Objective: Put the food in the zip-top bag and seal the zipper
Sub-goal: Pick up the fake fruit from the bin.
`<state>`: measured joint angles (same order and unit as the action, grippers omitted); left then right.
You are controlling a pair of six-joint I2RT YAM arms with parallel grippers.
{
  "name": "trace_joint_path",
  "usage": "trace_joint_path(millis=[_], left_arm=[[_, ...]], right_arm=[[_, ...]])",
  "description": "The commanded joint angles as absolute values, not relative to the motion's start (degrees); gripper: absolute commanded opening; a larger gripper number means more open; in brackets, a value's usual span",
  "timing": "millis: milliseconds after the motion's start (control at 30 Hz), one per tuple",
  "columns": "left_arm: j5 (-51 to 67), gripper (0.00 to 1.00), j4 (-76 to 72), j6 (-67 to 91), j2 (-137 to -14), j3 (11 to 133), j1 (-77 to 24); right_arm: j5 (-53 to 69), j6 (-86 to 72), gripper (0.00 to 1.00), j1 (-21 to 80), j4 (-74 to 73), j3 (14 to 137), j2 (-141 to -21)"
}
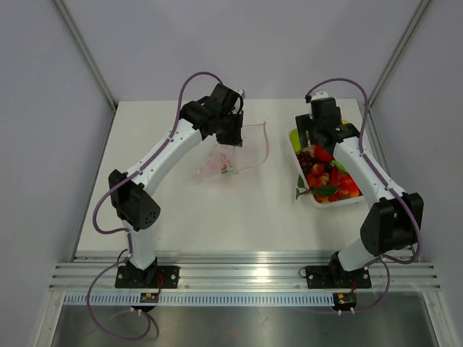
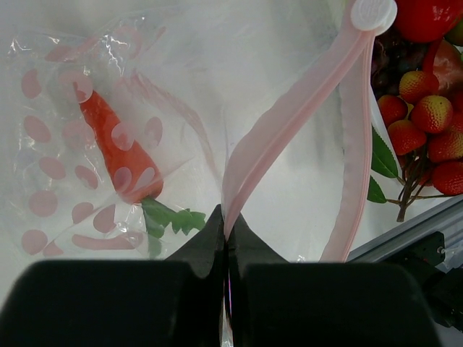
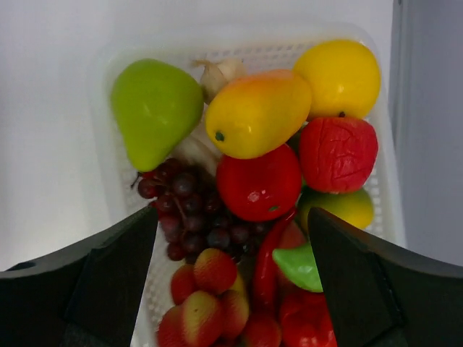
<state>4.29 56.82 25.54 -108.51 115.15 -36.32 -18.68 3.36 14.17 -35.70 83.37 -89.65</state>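
Observation:
The zip-top bag (image 1: 235, 155) lies clear and crinkly on the table, its mouth lifted. My left gripper (image 1: 233, 137) is shut on the pink zipper (image 2: 289, 108) near one end, seen at the pinch in the left wrist view (image 2: 226, 225). The strip's two sides gape apart, with a white slider (image 2: 372, 13) at the far end. An orange carrot (image 2: 116, 148) with green leaves lies inside the bag. The other food (image 1: 327, 177) fills the tray. My right gripper (image 3: 231, 217) hangs open just above it, over the dark grapes (image 3: 188, 210) and a red round fruit (image 3: 259, 181).
The white mesh tray (image 1: 340, 204) stands at the right, also holding a green pear (image 3: 155, 108), a yellow-orange mango (image 3: 257, 112), a lemon (image 3: 338, 76) and a red chili (image 3: 268, 267). An aluminium rail (image 1: 239, 275) runs along the near edge.

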Motion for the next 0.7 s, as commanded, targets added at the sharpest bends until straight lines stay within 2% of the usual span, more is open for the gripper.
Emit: trace_joint_path(millis=[0, 67, 267, 667], left_arm=[[4.83, 0.0, 54.41, 25.22, -106.09, 115.58, -36.12], [4.92, 0.0, 54.05, 25.14, -105.91, 115.14, -36.12], [5.98, 0.0, 53.96, 25.31, -105.47, 114.87, -36.04], [6.15, 0.0, 54.32, 24.17, -105.03, 114.96, -35.6]], right_arm=[[-21.1, 23.88, 0.93, 15.29, -18.84, 74.73, -82.72], [-20.13, 31.18, 0.93, 15.21, -12.77, 70.23, -81.13], [-18.63, 42.44, 0.93, 14.85, -17.49, 74.62, -87.01], [-12.31, 46.32, 0.95, 11.78, -21.62, 81.12, -95.44]])
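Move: The mango lies roughly 12 cm ahead of the right hand, 4 cm to its right and 11 cm below, near the far side of the bin. At about the same depth, the green pear is some 9 cm to the left of the mango and the lemon 7 cm to the right of it and 3 cm farther out. The round red fruit sits about 6 cm nearer than the mango. From the left hand, the mango is roughly 18 cm ahead, 33 cm right and 13 cm below. The right hand, empty and still wide open, first dips about 2.5 cm above the bin, then swings into a forward reach of some 5 cm towards the mango, rising a little and sinking again on the way. As it goes, its wrist turns some 25 degrees counter-clockwise and rolls left side down by about as much, bringing the mango into view between the finger pads without touching it, while the left hand stays put and keeps its pinch on the bag's open rim. ##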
